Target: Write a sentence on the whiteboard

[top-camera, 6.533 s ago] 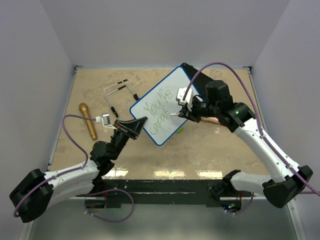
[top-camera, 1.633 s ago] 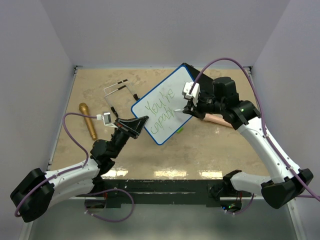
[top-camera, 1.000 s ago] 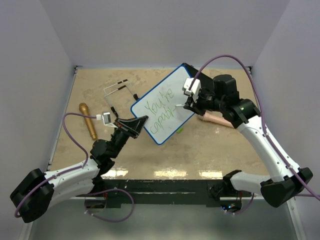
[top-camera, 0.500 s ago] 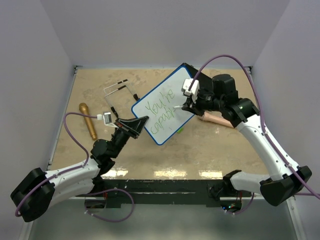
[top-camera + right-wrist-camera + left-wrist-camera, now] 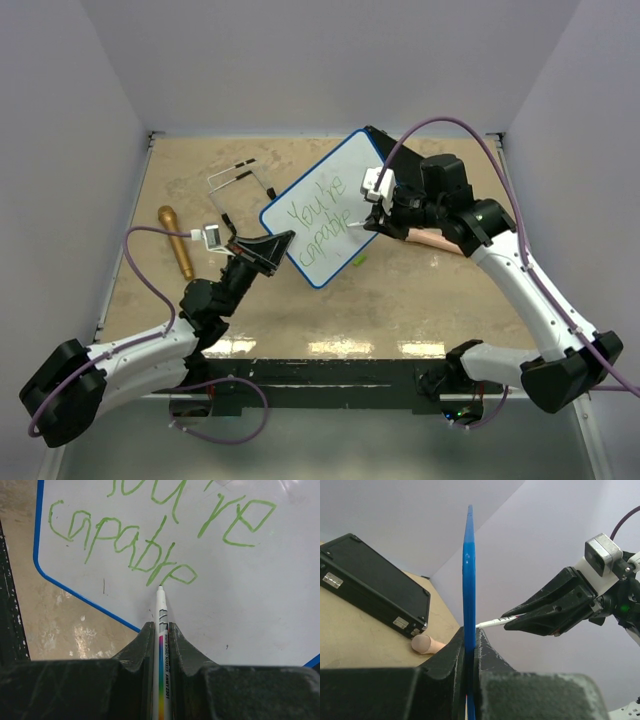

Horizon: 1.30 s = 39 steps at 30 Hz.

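Note:
The whiteboard (image 5: pixel 322 190), white with a thin blue rim, is held tilted above the table. My left gripper (image 5: pixel 281 243) is shut on its lower-left edge; in the left wrist view the board (image 5: pixel 469 565) stands edge-on between the fingers of that gripper (image 5: pixel 469 636). The sentence (image 5: pixel 318 222) is green handwriting in two lines, "You're" over "capable" (image 5: pixel 125 545). My right gripper (image 5: pixel 371 221) is shut on a white marker (image 5: pixel 161 611), and the marker's tip touches the board just under the final "e". The marker (image 5: pixel 496 622) meets the board's right face.
A black case (image 5: pixel 370 587) lies behind the board at the back right (image 5: pixel 399 156). A pink cylinder (image 5: pixel 434 239) rests under the right arm. A gold microphone-shaped object (image 5: pixel 176 240) and a wire frame (image 5: pixel 240 184) lie at the left. A green cap (image 5: pixel 360 262) sits below the board.
The right gripper has drawn the marker along the second line, finishing the end of "capable". The left arm has kept the board nearly still.

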Motion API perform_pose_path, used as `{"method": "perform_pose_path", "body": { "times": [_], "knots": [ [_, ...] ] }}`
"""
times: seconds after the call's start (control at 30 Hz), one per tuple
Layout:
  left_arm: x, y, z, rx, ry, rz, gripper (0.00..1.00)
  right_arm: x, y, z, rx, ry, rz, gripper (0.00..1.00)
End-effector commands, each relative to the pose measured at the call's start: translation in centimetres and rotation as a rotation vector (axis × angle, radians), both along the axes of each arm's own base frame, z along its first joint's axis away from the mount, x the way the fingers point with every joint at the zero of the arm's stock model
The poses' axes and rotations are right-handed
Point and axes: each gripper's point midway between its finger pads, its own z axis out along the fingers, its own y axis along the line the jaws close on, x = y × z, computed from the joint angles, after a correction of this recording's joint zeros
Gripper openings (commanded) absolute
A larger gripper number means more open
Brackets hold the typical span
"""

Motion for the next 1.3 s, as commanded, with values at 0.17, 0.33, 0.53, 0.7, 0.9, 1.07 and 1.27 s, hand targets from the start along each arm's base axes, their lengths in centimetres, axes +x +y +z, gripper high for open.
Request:
{"method": "perform_pose_path", "body": {
  "times": [0.17,0.33,0.53,0.7,0.9,1.07,1.27],
  "knots": [
    [-2.1,2.1,7.5,-0.198,-0.188,-0.009,0.00,1.0,-1.7,1.2,-0.016,-0.064,-0.121,0.00],
    [-2.2,2.0,7.3,-0.192,-0.183,-0.014,0.00,1.3,-2.0,3.3,0.019,-0.096,-0.132,0.00],
    [-2.2,2.2,6.5,-0.170,-0.167,-0.004,0.00,-3.6,-0.6,6.8,0.115,-0.116,0.118,0.00],
    [-2.2,2.4,5.3,-0.140,-0.136,-0.001,0.00,-3.8,-1.9,7.3,0.145,-0.136,0.086,0.00],
    [-3.3,2.8,4.6,-0.136,-0.138,-0.026,0.00,-3.9,-3.4,7.1,0.160,-0.155,0.052,0.00],
    [-3.7,3.4,4.9,-0.134,-0.142,-0.017,0.00,-4.1,-3.5,6.8,0.171,-0.146,0.073,0.00],
    [-4.4,4.0,4.8,-0.145,-0.152,-0.023,0.00,-4.3,-3.4,6.2,0.180,-0.131,0.090,0.00]
  ]
}}
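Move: The right hand holds the marker with its tip on the board at the foot of the unfinished last "e" of "capable"; that letter lies about 5 cm to the hand's left, 2 cm ahead and 3 cm below. "You're" is some 11 cm left and 5 cm ahead, about 1 cm below, while the blue lower rim is roughly 5 cm below and 1 cm back, level sideways. From the left hand, the "e" sits about 12 cm right, 6 cm ahead and 2 cm above. Dipping back a touch, then forward and right by a centimetre or two, the right hand draws the marker tip along the board for the "e"'s tail, then lifts off up, back and right, ending about 6 cm higher, wrist tilting some 10 degrees, marker still pinched. The left hand keeps its grip on the board's rim and eases back and left about 3.5 cm. ##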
